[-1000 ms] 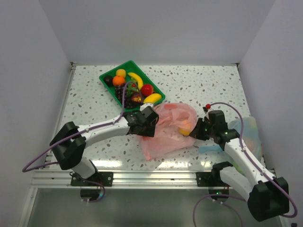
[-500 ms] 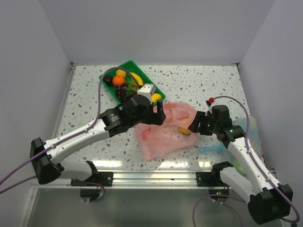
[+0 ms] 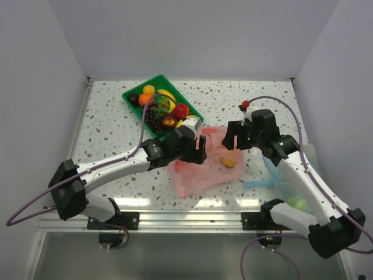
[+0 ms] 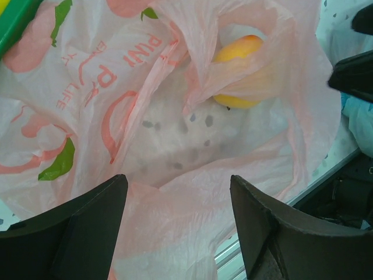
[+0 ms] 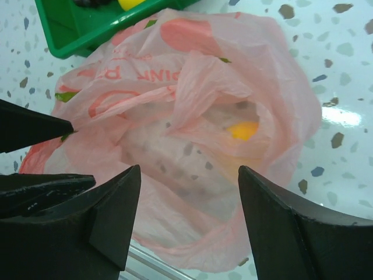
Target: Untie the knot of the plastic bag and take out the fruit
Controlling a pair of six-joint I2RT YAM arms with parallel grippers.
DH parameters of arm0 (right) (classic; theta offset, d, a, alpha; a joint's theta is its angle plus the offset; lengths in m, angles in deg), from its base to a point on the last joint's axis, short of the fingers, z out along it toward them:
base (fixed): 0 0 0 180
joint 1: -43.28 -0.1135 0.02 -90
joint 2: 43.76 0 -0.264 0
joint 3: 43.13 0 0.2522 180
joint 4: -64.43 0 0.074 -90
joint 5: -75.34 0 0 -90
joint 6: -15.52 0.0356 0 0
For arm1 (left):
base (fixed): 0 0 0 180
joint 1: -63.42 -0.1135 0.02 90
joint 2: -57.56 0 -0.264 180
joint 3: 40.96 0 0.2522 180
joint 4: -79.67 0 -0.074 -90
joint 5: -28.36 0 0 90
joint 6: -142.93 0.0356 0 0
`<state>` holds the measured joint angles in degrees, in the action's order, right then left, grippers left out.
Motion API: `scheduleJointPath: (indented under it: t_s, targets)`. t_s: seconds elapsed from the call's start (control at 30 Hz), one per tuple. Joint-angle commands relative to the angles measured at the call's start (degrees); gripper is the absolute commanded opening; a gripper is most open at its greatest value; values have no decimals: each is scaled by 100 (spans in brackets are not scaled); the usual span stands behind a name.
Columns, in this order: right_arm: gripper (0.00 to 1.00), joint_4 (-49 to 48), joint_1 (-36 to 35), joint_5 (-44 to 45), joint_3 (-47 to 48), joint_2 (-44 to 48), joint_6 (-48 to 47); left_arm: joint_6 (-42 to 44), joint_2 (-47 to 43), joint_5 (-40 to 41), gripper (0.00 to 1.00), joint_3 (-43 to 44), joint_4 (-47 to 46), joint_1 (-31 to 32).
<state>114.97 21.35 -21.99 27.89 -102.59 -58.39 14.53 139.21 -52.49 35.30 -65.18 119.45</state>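
Note:
The pink plastic bag [image 3: 201, 169] lies slack on the table in front of the green tray [image 3: 143, 85], its mouth spread open. No knot is in view. Inside it rests one yellow fruit [image 3: 228, 161], seen through the plastic in the left wrist view [image 4: 236, 70] and the right wrist view [image 5: 243, 129]. My left gripper [image 3: 200, 150] hangs open over the bag's [image 4: 175, 146] left side, empty. My right gripper [image 3: 231, 140] stands open above the bag's [image 5: 192, 116] right rim, also empty. Other fruit, such as an orange [image 3: 145, 99] and a red apple [image 3: 182, 109], fills the tray.
A pale blue bag [image 3: 309, 163] lies at the right edge under the right arm. The tray's green corner [image 5: 70, 35] sits just behind the pink bag. A metal rail [image 3: 186, 219] runs along the near table edge. White walls close in three sides.
The right gripper has opened, leaving the yellow fruit in the bag, and has risen towards the back. The left arm has shifted to the right, and its gripper now hangs over the bag's left side.

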Motion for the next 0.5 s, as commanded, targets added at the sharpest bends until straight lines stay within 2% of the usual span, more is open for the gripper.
scheduleJointPath:
  t_s: [0.0,0.23,0.4,0.47]
  targets:
    - [71,-504,-310,-163,5,-418,174,-54,62,-150,76,-141,-469,31]
    - [71,-1506,-505,21,-460,-1192,1008,16,351,-291,76,-300,-733,22]
    - [72,-1866,-628,329,-382,-1771,1159,25,519,-308,77,-440,-899,22]
    - [68,-2033,-645,522,-390,-1912,1238,16,589,-317,77,-511,-961,31]
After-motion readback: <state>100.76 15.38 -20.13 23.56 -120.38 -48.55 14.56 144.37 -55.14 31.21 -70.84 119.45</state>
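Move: The right hand hovers open above the bag; the bag's printed inner fold lies about 5 cm ahead, 5 cm left and 12 cm below. The last yellow fruit is roughly 4 cm ahead of that hand, 2 cm right and 17 cm down; the green tray's middle is some 20 cm ahead, 22 cm left and 17 cm below. The left hand, also open, has the bag's near side about 10 cm below it, 1 cm ahead. Right hand, open, drops about 9 cm and swings left and forward towards the fold; left sinks 5 cm. ##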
